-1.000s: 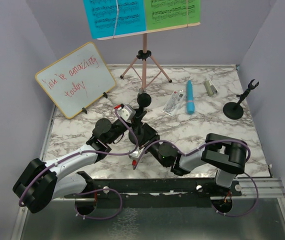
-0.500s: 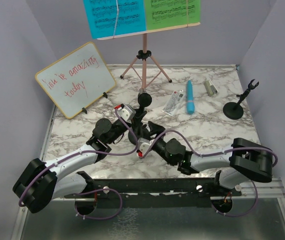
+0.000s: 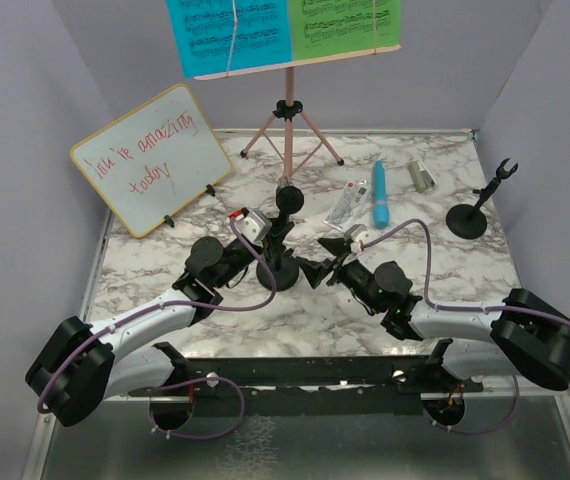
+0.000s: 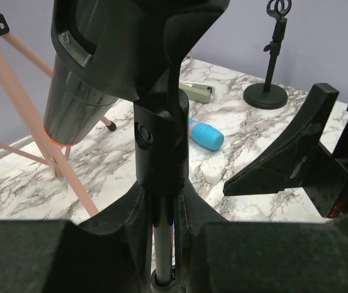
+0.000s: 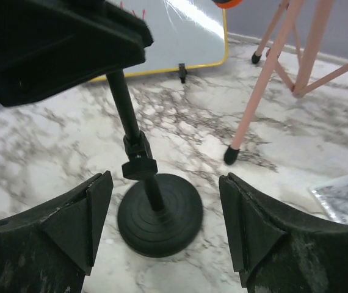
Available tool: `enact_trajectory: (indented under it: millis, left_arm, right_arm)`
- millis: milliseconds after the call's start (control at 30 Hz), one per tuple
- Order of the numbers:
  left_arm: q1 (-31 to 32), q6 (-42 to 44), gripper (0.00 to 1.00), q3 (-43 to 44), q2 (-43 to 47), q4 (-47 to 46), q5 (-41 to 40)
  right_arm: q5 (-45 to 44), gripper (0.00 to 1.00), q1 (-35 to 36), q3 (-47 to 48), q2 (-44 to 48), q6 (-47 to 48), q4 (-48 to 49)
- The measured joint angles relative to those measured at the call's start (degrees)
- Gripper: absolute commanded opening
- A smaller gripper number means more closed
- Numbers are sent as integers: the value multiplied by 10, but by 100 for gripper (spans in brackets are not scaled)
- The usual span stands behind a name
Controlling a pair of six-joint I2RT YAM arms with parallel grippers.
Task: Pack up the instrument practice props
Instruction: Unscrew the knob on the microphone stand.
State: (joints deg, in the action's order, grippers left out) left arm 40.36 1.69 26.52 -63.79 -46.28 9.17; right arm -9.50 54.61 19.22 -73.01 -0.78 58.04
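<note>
A black mic holder (image 3: 278, 272) stands mid-table with the black microphone (image 3: 287, 200) clipped at its top. My left gripper (image 3: 270, 238) is shut on its thin stem (image 4: 161, 241), below the clip joint. Just to the right of the holder's round base (image 5: 160, 213), my right gripper (image 3: 320, 258) hangs open and touches nothing. Behind stands the pink tripod music holder (image 3: 287, 120) bearing the blue music sheet (image 3: 227, 35) and the green one (image 3: 345, 25). The blue microphone (image 3: 379, 193) lies at the back right. A second mic holder (image 3: 468, 215) stands empty near the right edge.
The yellow-framed whiteboard (image 3: 152, 170) leans at the back left. A small grey-green stapler (image 3: 421, 176) and a white packet (image 3: 348, 207) lie beside the blue microphone. A tripod leg (image 5: 253, 122) comes down close behind the held holder. Grey walls enclose the table on three sides.
My right gripper has opened and drawn back to the right, away from the mic holder's base, as the right arm swung outward. The left arm has held still.
</note>
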Motion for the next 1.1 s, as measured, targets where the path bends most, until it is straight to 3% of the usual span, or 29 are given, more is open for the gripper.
enact_trajectory:
  millis: [233, 400, 900, 1100]
  left_arm:
    - [0, 0, 0, 0, 0, 0, 1]
    - [0, 0, 0, 0, 0, 0, 3]
    - [0, 0, 0, 0, 0, 0, 4]
    - [0, 0, 0, 0, 0, 0, 4]
  right_arm:
    - [56, 72, -56, -12, -35, -235, 83]
    - [89, 68, -72, -7, -89, -333, 114]
    - [219, 48, -127, 32, -252, -501, 242]
    - [264, 28, -135, 51, -293, -534, 279]
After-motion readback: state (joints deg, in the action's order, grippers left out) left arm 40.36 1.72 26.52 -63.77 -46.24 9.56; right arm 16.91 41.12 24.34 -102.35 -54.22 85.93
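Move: The knob on the microphone stand sits about 4 cm to the left of the open right hand, 1 cm farther out and 3 cm below it. The stand's round base lies around 2 cm ahead, 6 cm left and 14 cm below that hand; the microphone is roughly 4 cm ahead, 5 cm left and 15 cm up. From the left hand, already gripping the pole, the knob is about 9 cm down, 2 cm right and 1 cm back. The knob is approached again by the right hand, which lifts about 1 cm, then goes left and down, some 5 cm in all, until its fingertips stand either side of it. On the way the wrist rolls about 50 degrees, clockwise seen from behind the hand, and the wide-open fingers close about halfway. The left hand stays put, still pinching the pole below the microphone. ##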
